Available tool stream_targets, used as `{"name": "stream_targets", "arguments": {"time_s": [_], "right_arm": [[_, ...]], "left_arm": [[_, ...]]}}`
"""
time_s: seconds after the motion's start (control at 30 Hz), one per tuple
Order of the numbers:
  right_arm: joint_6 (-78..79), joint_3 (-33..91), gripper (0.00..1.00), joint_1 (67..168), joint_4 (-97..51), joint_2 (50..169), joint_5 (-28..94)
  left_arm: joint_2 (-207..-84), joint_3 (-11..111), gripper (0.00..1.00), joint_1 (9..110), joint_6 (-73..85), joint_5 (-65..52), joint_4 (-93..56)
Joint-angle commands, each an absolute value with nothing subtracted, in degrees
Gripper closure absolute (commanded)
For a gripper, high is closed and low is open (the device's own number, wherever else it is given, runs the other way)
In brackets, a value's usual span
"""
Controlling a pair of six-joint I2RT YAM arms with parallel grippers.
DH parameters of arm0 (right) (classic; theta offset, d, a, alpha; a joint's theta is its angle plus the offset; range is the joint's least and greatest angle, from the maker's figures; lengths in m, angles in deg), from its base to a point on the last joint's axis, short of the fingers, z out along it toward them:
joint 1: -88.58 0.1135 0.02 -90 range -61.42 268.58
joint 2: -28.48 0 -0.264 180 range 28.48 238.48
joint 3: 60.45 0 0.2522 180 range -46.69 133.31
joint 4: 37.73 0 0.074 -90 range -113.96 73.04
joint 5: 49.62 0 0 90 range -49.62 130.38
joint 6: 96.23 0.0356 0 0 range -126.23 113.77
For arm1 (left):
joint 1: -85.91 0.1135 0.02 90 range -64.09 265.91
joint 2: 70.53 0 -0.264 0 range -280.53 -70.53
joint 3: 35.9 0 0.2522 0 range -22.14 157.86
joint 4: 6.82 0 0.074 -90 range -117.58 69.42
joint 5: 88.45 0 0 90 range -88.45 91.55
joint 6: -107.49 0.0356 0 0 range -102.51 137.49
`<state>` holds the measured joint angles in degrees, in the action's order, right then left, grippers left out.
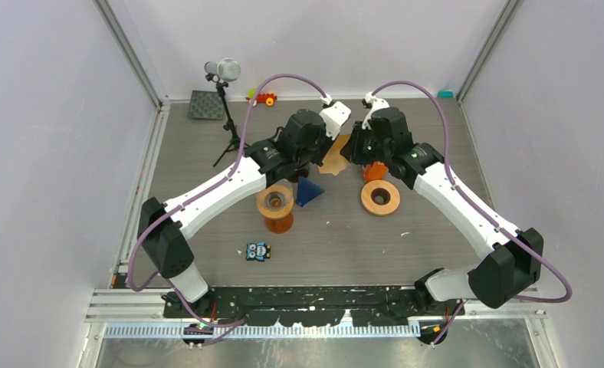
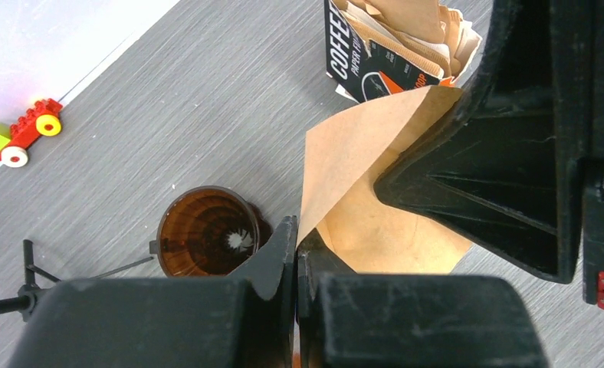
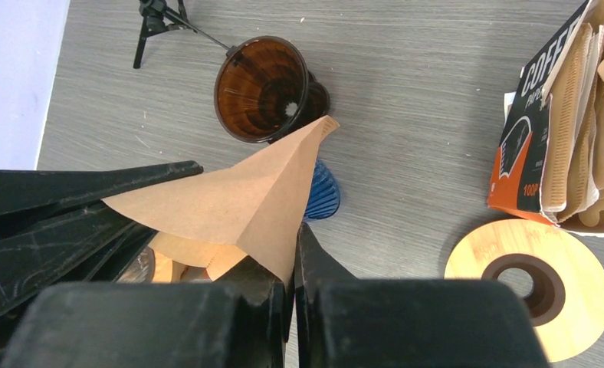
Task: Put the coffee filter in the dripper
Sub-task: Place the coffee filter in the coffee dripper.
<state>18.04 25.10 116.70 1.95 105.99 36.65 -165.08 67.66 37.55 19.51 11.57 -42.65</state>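
A brown paper coffee filter (image 2: 360, 146) hangs above the table, held between both grippers. My left gripper (image 2: 297, 230) is shut on one edge of it. My right gripper (image 3: 293, 244) is shut on a corner of the same coffee filter (image 3: 237, 192), which spreads open into a cone. The amber dripper (image 1: 276, 205) stands upright on the table below and to the left, with nothing inside. It shows as the dripper (image 2: 207, 232) in the left wrist view and as the dripper (image 3: 264, 88) beyond the filter tip in the right wrist view.
A torn pack of filters (image 3: 559, 130) lies near the right gripper. A wooden ring (image 1: 380, 198), a blue ribbed cone (image 1: 309, 192), a microphone on a tripod (image 1: 224, 77), a toy car (image 1: 264, 97), a dark pad (image 1: 205, 105) and a small owl figure (image 1: 257, 251) are on the table.
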Motion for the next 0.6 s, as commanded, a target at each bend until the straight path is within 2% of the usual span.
{"name": "stream_targets", "arguments": {"time_s": [0.0,0.2,0.43,0.57], "right_arm": [[16.79,27.88,0.91,116.52,3.24,104.35,37.39],[15.93,28.68,0.89,116.53,4.87,105.29,38.49],[17.36,30.66,0.67,116.49,4.98,106.02,37.57],[17.32,31.58,0.64,116.52,5.54,106.72,37.76]], "left_arm": [[-161.99,67.34,1.0,37.75,22.1,13.39,-38.83],[-161.59,67.07,1.0,37.75,22.59,13.43,-38.64],[-161.39,66.99,1.0,37.72,20.26,11.7,-39.35],[-161.33,66.9,1.0,37.7,19.9,11.77,-39.44]]}}
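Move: The paper filter is already pinched in the shut left fingers, its free side nipped by the right. From the left hand the glass dripper on its wooden collar lies about 13 cm left, 4 back and 11 lower; the brown dripper some 10 ahead and 9 left, the blue cone 2 ahead and 5 left, both over 20 below. For the right hand the glass dripper is roughly 18 cm left, 4 back, 8 lower; the coffee box 16 ahead, 7 right, 19 lower. The filter's free side is let go by the right fingers, which open to about a third of their span. That hand first dips and draws slightly back, then turns and rises about 2 cm, with one finger still at the filter's fold. The left hand keeps its pinch and lifts the filter roughly 1 cm. ##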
